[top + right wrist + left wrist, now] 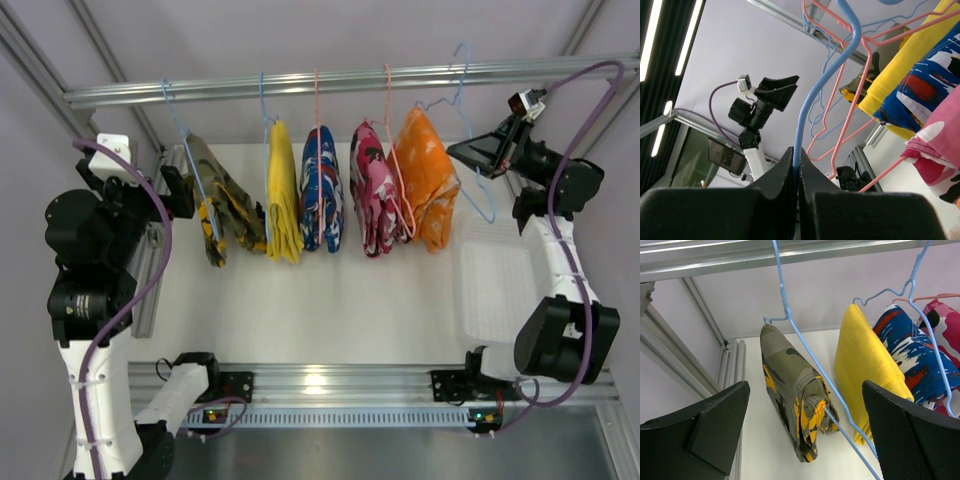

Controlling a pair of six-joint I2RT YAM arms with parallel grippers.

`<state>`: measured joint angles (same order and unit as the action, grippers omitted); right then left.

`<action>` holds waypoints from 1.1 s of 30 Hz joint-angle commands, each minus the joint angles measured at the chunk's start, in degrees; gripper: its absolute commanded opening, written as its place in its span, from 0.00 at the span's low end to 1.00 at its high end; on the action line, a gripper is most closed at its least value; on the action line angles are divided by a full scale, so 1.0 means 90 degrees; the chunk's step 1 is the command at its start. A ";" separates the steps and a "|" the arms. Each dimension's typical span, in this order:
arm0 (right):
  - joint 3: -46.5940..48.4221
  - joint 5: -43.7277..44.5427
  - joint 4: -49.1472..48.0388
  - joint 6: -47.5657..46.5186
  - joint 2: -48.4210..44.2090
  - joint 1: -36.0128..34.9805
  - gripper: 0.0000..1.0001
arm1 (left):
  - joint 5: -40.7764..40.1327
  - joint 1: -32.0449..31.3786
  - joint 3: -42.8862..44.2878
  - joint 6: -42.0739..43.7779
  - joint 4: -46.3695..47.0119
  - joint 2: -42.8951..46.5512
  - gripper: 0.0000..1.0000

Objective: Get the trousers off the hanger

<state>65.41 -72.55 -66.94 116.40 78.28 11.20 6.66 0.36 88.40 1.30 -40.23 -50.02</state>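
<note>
Several trousers hang folded on wire hangers along a rail (300, 82). My right gripper (462, 152) (796, 160) is shut on the side wire of the rightmost light-blue hanger (483, 190) (812, 95), beside the orange trousers (428, 180) that seem to hang from it. At the left end, camouflage trousers (222, 205) (790, 375) hang over the bar of another light-blue hanger (800, 337). My left gripper (180, 190) (805, 390) is open just in front of them, touching nothing.
Between the two ends hang yellow trousers (282, 190) on a blue hanger, blue patterned trousers (322, 190) and pink camouflage trousers (373, 190) on pink hangers (855, 95). A white tray (495, 285) lies on the table at the right. Frame posts stand at both sides.
</note>
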 commanded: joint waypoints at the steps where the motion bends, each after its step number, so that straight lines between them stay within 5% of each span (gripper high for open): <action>1: 0.0623 0.0513 -0.2231 -0.0180 -0.0572 0.0181 0.00 | 0.0110 0.0028 0.0275 -0.0115 0.0417 -0.0047 0.99; 8: 0.0380 0.0503 -0.3020 0.0826 -0.1031 0.0708 0.00 | 0.0568 0.0038 0.0626 -0.0437 0.0407 -0.0253 0.99; 21: -0.0060 0.0435 -0.3285 0.1442 -0.2144 0.1001 0.00 | 0.3770 0.0038 0.1213 -0.1412 0.0738 -0.0936 0.99; 25: -0.0031 0.0366 -0.2945 0.1248 -0.2447 0.1011 0.00 | 0.4864 0.0009 0.0999 -0.2592 0.1839 -0.1131 0.99; 28: -0.0041 0.0318 -0.2729 0.1130 -0.2623 0.1011 0.00 | 0.5490 -0.0030 0.0249 -0.4641 0.4595 -0.1297 0.99; 30: -0.0060 0.0317 -0.2728 0.1158 -0.2643 0.1011 0.00 | 0.5442 -0.0429 0.0178 -0.5589 0.5249 -0.1618 0.98; 33: -0.0109 0.0298 -0.2651 0.1130 -0.2682 0.1011 0.00 | 0.4966 -0.1404 0.0343 -0.5429 0.5378 -0.1922 0.97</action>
<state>63.29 -76.62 -67.92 118.56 56.01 19.33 50.46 -6.57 91.22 -38.89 -5.21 -64.73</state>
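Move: The right hand already pinches the orange trousers' blue hanger, its hook already lifted; the trousers' middle lies about 5 cm ahead, 4 cm left and 11 cm below, the pink trousers 7 cm ahead, 11 cm left, the rail roughly 12 cm straight ahead. From the left hand the orange trousers are some 40 cm right, 8 cm ahead and 11 cm lower; on the way hang the camo trousers, 9 cm ahead and 9 cm right, and the yellow ones, 11 cm ahead and 18 cm right. Keeping its pinch on the blue wire, the right hand draws the hanger back about 12 cm, away from the rail, rising some 4 cm and tilting a little as it goes. Meanwhile the empty left hand, fingers still wide open, starts slowly and then sweeps right about 16 cm and up 8 cm towards the orange trousers, swinging some 50 degrees clockwise so its fingers come to point forward and right, and rolling its left side down. ##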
